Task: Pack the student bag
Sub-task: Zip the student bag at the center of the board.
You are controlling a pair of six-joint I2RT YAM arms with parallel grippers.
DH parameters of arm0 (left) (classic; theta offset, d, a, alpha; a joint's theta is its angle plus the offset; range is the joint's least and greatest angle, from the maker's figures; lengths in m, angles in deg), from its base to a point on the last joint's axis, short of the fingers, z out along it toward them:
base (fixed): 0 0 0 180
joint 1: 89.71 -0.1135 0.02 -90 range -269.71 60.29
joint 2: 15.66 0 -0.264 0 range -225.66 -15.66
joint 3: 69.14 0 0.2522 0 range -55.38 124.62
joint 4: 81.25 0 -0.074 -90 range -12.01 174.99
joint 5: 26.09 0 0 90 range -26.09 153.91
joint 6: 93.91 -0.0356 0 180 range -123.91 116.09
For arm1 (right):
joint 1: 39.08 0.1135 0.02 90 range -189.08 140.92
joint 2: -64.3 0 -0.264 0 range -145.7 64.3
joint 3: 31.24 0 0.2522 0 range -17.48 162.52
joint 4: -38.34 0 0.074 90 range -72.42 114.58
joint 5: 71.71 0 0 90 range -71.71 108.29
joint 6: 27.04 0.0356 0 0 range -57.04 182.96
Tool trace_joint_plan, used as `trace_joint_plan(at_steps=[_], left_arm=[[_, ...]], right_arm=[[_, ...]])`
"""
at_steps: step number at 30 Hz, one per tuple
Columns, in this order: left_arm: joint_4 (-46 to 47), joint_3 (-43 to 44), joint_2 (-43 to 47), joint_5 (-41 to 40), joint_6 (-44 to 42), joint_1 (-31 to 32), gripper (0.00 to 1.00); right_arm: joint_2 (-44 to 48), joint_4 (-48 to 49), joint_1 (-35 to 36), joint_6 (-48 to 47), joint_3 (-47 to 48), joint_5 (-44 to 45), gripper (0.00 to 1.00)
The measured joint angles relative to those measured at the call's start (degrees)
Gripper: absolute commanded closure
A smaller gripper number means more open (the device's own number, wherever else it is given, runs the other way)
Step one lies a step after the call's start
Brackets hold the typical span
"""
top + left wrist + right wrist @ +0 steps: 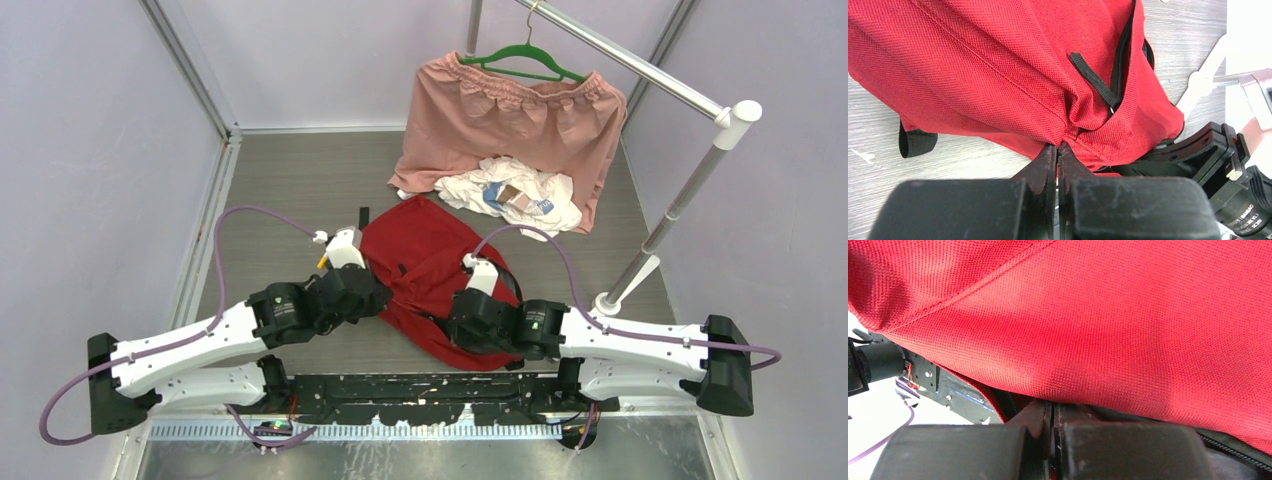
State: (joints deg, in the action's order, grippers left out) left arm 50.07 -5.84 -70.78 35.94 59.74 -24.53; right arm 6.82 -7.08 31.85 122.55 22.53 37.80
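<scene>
The student bag (425,250) is a dark-red backpack lying on the grey table between both arms. My left gripper (378,292) is at its left edge. In the left wrist view that gripper (1057,146) is shut, pinching a fold of the bag's red fabric (998,65) just below a black zipper pull (1095,80). My right gripper (455,322) is at the bag's near right side. In the right wrist view it (1053,406) is shut, its tips tucked under the overhanging red fabric (1098,315) by the black zipper trim.
A pale pink garment (510,120) hangs on a green hanger (525,62) at the back. A crumpled white cloth (515,195) lies below it. A metal rail post (680,200) stands at the right. A black strap loop (915,142) sticks out of the bag's left side.
</scene>
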Motion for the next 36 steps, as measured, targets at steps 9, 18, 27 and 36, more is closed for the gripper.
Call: trace_joint_plan(at_steps=[9, 18, 27, 36], left_arm=[[-2.27, -0.48, 1.38, 0.24, -1.33, 0.00, 1.00], [-1.03, -0.52, 0.74, 0.61, -4.39, -0.04, 1.00], [10.08, -2.14, -7.26, 14.58, -7.39, -11.10, 1.00], [11.67, -2.89, -9.27, 21.84, -10.47, -18.69, 1.00]], right_arm=[[-0.35, 0.42, 0.11, 0.02, 0.07, -0.17, 0.99], [5.18, -4.92, 0.11, 0.50, 0.07, 1.31, 0.99], [16.13, -14.62, 0.11, 4.90, -1.73, 4.63, 0.99], [17.05, -20.06, 0.09, 7.45, -2.40, 6.03, 0.99]])
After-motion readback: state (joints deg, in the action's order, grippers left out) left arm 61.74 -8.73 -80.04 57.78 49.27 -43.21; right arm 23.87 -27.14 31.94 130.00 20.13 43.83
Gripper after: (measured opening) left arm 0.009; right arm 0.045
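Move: The right gripper already holds the zipper pull; the bag's near right corner, past the still open mouth, lies about 13 cm to its right, 5 cm nearer and 7 below. The bag's middle is roughly 9 cm ahead of this hand, 3 left and 4 below. From the left gripper, which holds a fold of the bag, the bag's middle is about 5 cm ahead, 9 right and 11 below; the black pocket tab is some 5 ahead, 3 right and 2 below. Keep the pull pinched and draw the right gripper about 8 cm to the right along the bag's mouth towards the near right corner, rising a couple of centimetres on the way and sinking again, turning slightly clockwise. Hold the fold shut in the left gripper; let it ease back and left a little, then carry it some 5 cm forward and 4 down. ##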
